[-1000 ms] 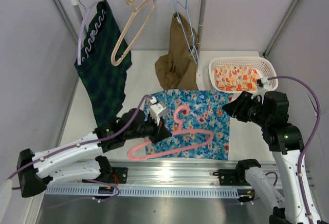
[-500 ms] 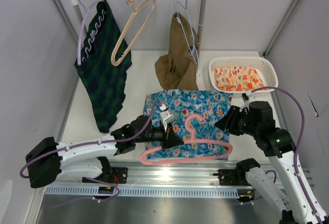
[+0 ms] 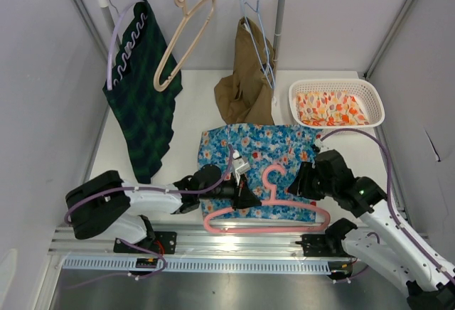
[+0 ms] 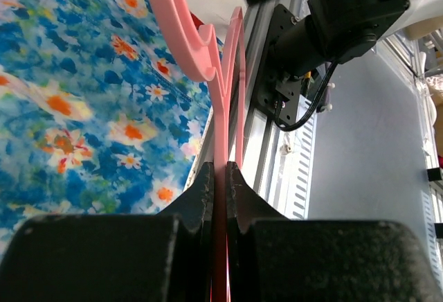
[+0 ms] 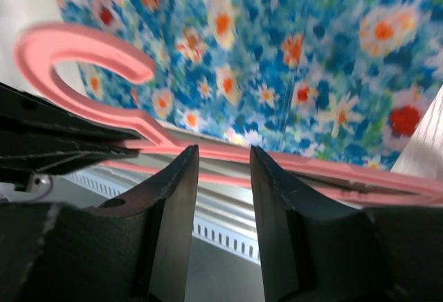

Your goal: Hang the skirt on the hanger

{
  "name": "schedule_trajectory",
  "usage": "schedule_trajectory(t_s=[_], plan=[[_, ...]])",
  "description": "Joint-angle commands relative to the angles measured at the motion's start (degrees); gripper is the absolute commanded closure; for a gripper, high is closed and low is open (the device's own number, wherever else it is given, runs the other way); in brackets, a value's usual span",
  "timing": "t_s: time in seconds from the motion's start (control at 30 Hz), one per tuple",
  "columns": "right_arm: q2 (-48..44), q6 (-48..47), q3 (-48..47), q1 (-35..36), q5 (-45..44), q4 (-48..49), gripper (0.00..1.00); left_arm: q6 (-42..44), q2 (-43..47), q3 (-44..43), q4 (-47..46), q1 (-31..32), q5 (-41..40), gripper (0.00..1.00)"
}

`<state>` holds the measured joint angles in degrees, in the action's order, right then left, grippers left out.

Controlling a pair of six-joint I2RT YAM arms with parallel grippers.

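Note:
A blue floral skirt (image 3: pixel 256 155) lies flat on the white table, also filling the left wrist view (image 4: pixel 83 108) and the right wrist view (image 5: pixel 311 59). The pink hanger (image 3: pixel 270 214) sits over the skirt's near edge by the rail. My left gripper (image 3: pixel 247 198) is shut on the pink hanger (image 4: pixel 220 177), whose thin bar runs between its jaws. Just right of the hook, my right gripper (image 3: pixel 302 180) is open, its jaws (image 5: pixel 223 177) apart with the pink hanger (image 5: pixel 104 52) lying beyond the tips, not between them.
A rail at the back carries a dark green garment (image 3: pixel 138 82), a beige hanger (image 3: pixel 185 36) and a brown garment (image 3: pixel 245 82). A white basket (image 3: pixel 335 88) with orange cloth stands at the back right. The aluminium base rail (image 3: pixel 234 242) runs along the near edge.
My left gripper has carried the pink hanger rightwards and nearer the front edge of the skirt. The right arm has swung down and left, close to the hanger's hook.

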<state>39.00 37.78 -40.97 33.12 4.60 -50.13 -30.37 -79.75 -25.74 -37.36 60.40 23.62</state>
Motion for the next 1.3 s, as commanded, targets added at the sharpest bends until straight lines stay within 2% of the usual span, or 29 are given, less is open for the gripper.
schedule_trajectory(t_s=[0.0,0.3,0.57,0.93,1.1,1.27], plan=[[-0.2,3.8,1.7,3.4,-6.3,2.1,0.59,-1.2,-2.5,1.6,-7.2,-1.1,1.3,1.0],[1.8,8.9,5.6,8.7,-11.5,1.5,0.56,-2.0,-10.1,2.1,-11.8,-3.6,2.5,1.0],[5.7,13.9,13.2,15.2,-12.6,10.2,0.5,-2.5,-13.4,3.1,-15.6,-6.0,4.2,1.0],[10.8,16.4,13.1,19.1,-18.6,9.4,0.34,-2.2,-15.3,3.5,-16.9,-7.6,5.1,1.0],[14.2,16.8,14.2,19.9,-18.8,12.2,0.31,-2.1,-15.9,2.8,-16.9,-7.7,5.1,1.0],[14.9,18.4,13.5,21.8,-21.1,10.6,0.29,-1.7,-16.2,2.4,-16.1,-7.9,4.8,1.0]])
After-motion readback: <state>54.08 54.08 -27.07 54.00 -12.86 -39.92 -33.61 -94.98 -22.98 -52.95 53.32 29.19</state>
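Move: The right gripper, open and empty, is going for the skirt's near edge just right of the hanger's neck, about 4 cm back and 13 cm below it. The hanger's right shoulder crosses some 3 cm back and 5 cm below; the hanger's neck is about 7 cm left, 2 cm back, also 5 cm below. From the left gripper, already holding the hanger just left of its neck, that bit of edge lies about 10 cm right, 1 cm back and 10 cm down. Drop the right gripper about 11 cm and ease it some 3 cm back to the skirt's near edge, fingers reaching in between the hanger's right shoulder and bottom bar; tilt its left side down about 15 degrees and spread the fingers clearly wider. Meanwhile keep the left grip on the hanger, lowering it 5 cm and carrying it 3 cm forward over the skirt. ##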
